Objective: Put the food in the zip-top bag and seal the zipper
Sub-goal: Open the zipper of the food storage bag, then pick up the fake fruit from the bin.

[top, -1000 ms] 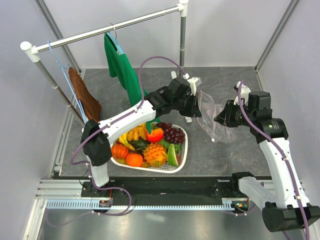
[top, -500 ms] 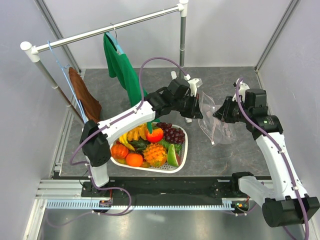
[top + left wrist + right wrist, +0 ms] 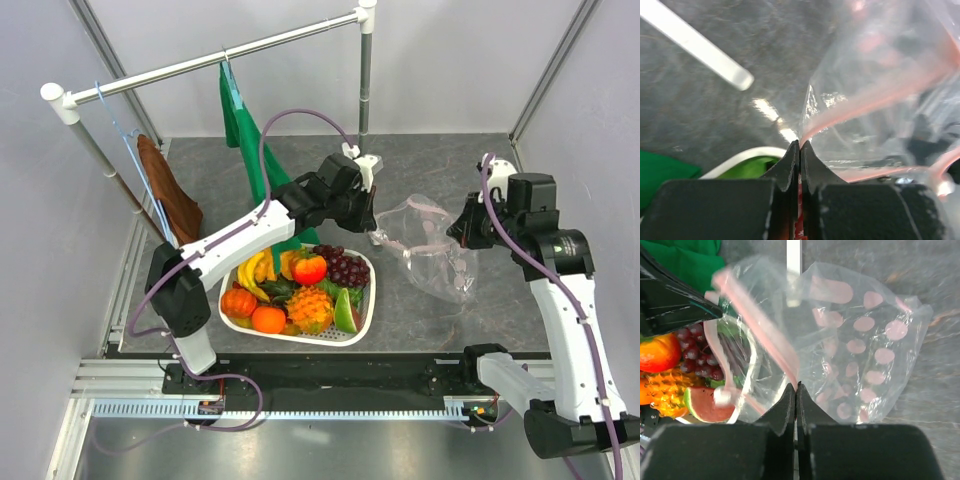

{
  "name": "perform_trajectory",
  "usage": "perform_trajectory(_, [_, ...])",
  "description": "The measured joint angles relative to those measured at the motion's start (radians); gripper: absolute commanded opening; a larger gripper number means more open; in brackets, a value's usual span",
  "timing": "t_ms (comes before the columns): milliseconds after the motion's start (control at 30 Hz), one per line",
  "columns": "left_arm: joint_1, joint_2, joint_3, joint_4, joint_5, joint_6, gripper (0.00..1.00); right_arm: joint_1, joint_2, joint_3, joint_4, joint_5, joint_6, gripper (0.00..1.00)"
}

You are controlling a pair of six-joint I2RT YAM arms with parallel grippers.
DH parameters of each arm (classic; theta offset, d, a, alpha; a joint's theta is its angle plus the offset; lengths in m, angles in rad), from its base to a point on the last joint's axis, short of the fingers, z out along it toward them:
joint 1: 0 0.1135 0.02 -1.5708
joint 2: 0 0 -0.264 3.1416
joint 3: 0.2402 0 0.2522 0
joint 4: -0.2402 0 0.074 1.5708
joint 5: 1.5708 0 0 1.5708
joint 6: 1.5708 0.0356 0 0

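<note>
The zip-top bag (image 3: 428, 245), clear with pink dots, hangs stretched between both grippers to the right of the basket. My left gripper (image 3: 377, 220) is shut on the bag's left mouth edge, its jaws (image 3: 800, 143) pinching the pink zipper (image 3: 875, 97). My right gripper (image 3: 459, 232) is shut on the opposite edge, where the zipper (image 3: 765, 325) runs into its closed jaws (image 3: 796, 385). The food lies in the white basket (image 3: 366, 312): grapes (image 3: 347, 268), a pineapple (image 3: 310, 308), a pumpkin (image 3: 238, 302), bananas (image 3: 258, 270) and a round red fruit (image 3: 310, 270). No food shows inside the bag.
A white clothes rack (image 3: 200, 62) spans the back, with a green garment (image 3: 245, 140) and a brown cloth (image 3: 170, 195) hanging from it. Its upright pole (image 3: 365, 80) stands just behind the left gripper. Grey walls close in both sides.
The right gripper has closed on the bag's edge and pulled away to the right. The left gripper drew back left, so the bag now spreads wide between them. The green garment swung.
</note>
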Motion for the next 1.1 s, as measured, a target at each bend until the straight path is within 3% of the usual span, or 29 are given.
perform_trajectory(133, [0.002,-0.016,-0.001,-0.026,-0.029,0.090,0.18,-0.005,-0.010,0.082,-0.060,0.016,-0.032,0.00])
perform_trajectory(233, [-0.009,-0.018,0.014,-0.051,-0.015,0.164,0.45,-0.006,-0.027,0.086,-0.105,0.014,-0.044,0.00])
perform_trajectory(267, [-0.012,-0.018,0.023,-0.069,-0.006,0.188,0.61,-0.006,-0.031,0.083,-0.115,0.013,-0.045,0.00])
perform_trajectory(333, [-0.012,-0.018,0.045,-0.096,0.034,0.244,0.77,-0.009,-0.042,0.062,-0.119,0.004,-0.043,0.00])
perform_trajectory(367, [-0.012,-0.020,0.056,-0.109,0.055,0.267,0.91,-0.010,-0.047,0.047,-0.118,-0.002,-0.042,0.00])
perform_trajectory(433, [-0.012,-0.030,0.072,-0.137,0.100,0.321,1.00,-0.010,-0.050,0.014,-0.119,-0.013,-0.037,0.00])
perform_trajectory(767, [-0.012,-0.180,0.102,-0.386,0.234,0.651,1.00,-0.010,-0.020,-0.101,-0.059,-0.058,0.011,0.00])
perform_trajectory(1100, [-0.014,-0.280,0.005,-0.563,0.103,0.893,1.00,-0.010,-0.027,-0.141,-0.011,-0.089,0.056,0.00])
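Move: The tomato on top of the basket lies about 12 cm left of the left hand, 8 cm back and 12 cm below. The grapes are some 6 cm left and 9 cm back of that hand, the pineapple 13 cm left and 17 cm back, all at similar depth. From the right hand, the tomato is about 36 cm left and 8 cm back; the bag's body hangs roughly 6 cm left, 4 cm back and 8 cm below. Left opens wide, freeing the bag's lip, and swings 14 cm left and back towards the tomato; right keeps pinching, sinking. ##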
